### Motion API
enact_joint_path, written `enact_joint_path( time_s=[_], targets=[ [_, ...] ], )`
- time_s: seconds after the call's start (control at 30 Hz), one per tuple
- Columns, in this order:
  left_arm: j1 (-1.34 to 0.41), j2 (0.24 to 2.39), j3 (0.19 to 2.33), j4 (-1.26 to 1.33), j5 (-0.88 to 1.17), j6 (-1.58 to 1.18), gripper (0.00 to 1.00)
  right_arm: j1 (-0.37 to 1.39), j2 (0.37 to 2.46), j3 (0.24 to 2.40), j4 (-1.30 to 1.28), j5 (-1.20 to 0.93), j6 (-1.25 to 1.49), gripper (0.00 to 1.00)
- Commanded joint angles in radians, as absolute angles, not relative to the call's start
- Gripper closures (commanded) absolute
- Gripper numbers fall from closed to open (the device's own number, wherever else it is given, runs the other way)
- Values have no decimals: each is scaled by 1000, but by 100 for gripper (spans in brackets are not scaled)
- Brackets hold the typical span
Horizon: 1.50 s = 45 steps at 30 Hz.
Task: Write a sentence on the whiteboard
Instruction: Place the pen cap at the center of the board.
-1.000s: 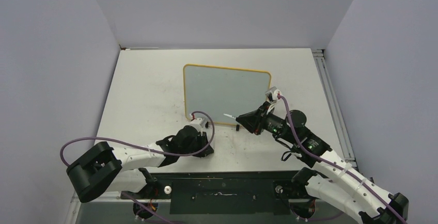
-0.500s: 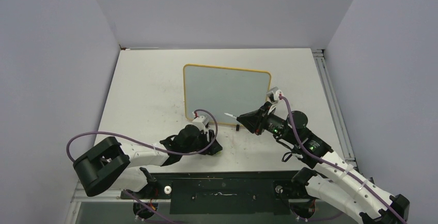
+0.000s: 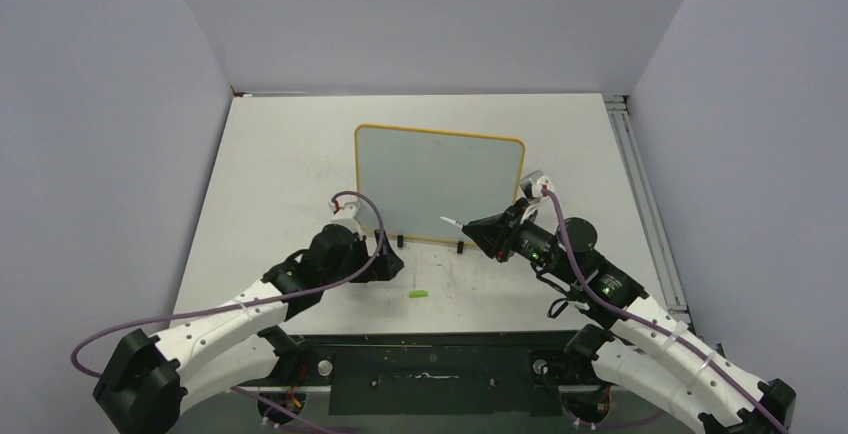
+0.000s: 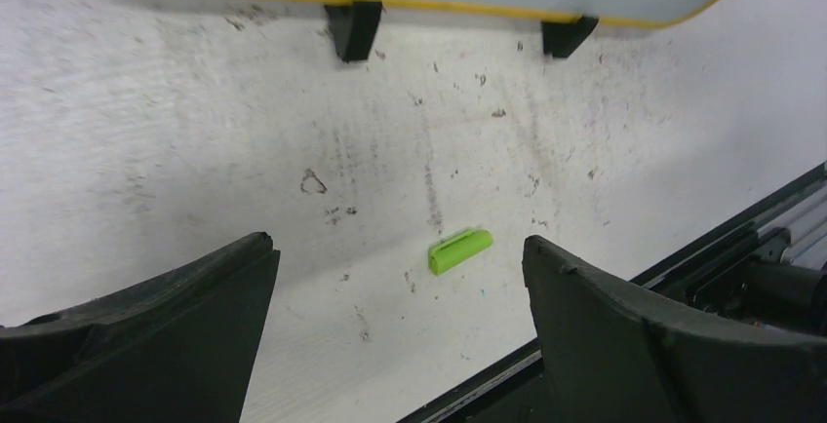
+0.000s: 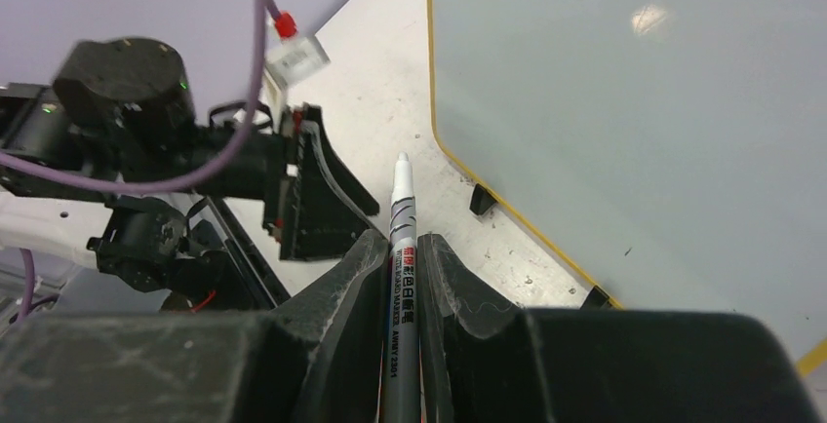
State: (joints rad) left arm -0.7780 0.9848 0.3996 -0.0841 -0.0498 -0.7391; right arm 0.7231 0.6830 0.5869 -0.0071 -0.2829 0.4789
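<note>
The whiteboard (image 3: 438, 182), pale grey with a yellow frame, stands propped on two black clip feet (image 4: 353, 25) at the table's middle. Its face (image 5: 624, 101) is blank; no sentence shows on it. My right gripper (image 3: 480, 232) is shut on a slim white marker (image 5: 401, 199), whose uncapped tip points at the board's lower edge from just off it. My left gripper (image 4: 398, 248) hangs open and empty, low over the table in front of the board's left foot. The marker's green cap (image 4: 459, 249) lies loose on the table between the open fingers, nearer the right one.
A black rail (image 3: 430, 359) runs along the near table edge, close to the green cap (image 3: 417, 294). An aluminium rail (image 3: 640, 184) lines the right side. Grey walls close in the table at the left, back and right.
My left gripper has opened and let the green cap drop onto the table, then drawn back to the left. The right gripper with the marker has stayed almost still.
</note>
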Motion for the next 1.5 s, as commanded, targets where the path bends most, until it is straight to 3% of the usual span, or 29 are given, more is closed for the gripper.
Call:
enact_joint_path(
  time_s=[0.0,0.4,0.7,0.83,0.97,1.47],
  targets=[
    [-660,871,526,-299,-1,-667,4,744,667,600,9,-216,447,95],
    [-226,913,790,-429,405,-410,4,889,715,637,11,-18,408,95],
    [28,983,849,-70,787,-374,4,1186,865,677,166,432,335,95],
    [50,1086,900,36,849,-371,3,1311,1011,733,276,613,232,95],
    [49,1209,986,42,892,-323,0,1306,1159,799,382,608,196,95],
    [34,1424,1010,110,936,-313,28,1055,1461,984,552,301,208,95]
  ],
)
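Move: The left hand's goal, the upper part of the whiteboard's left edge, is roughly 18 cm ahead, 6 cm left and 15 cm up; the green pen cap lies 3 cm back, 6 cm right and 5 cm below. For the right hand, the board's upper left face is some 21 cm ahead, 15 cm left and 4 cm lower, the board's middle 20 cm ahead, 5 cm left and 11 cm down, and the cap 1 cm ahead, 9 cm left, 24 cm below. With the cap already let go, the open left hand sweeps forward and up about 18 cm and some 9 cm left to beside the whiteboard's upper left edge, its fingers tilting up some 20 degrees, then sinks a little as they partly close, with no contact to be seen. The right hand keeps its grip on the uncapped marker, barely moves at first, then swings left and only after that forward towards the board's upper left part, turning clockwise and tipping up so the marker points more at the board. ##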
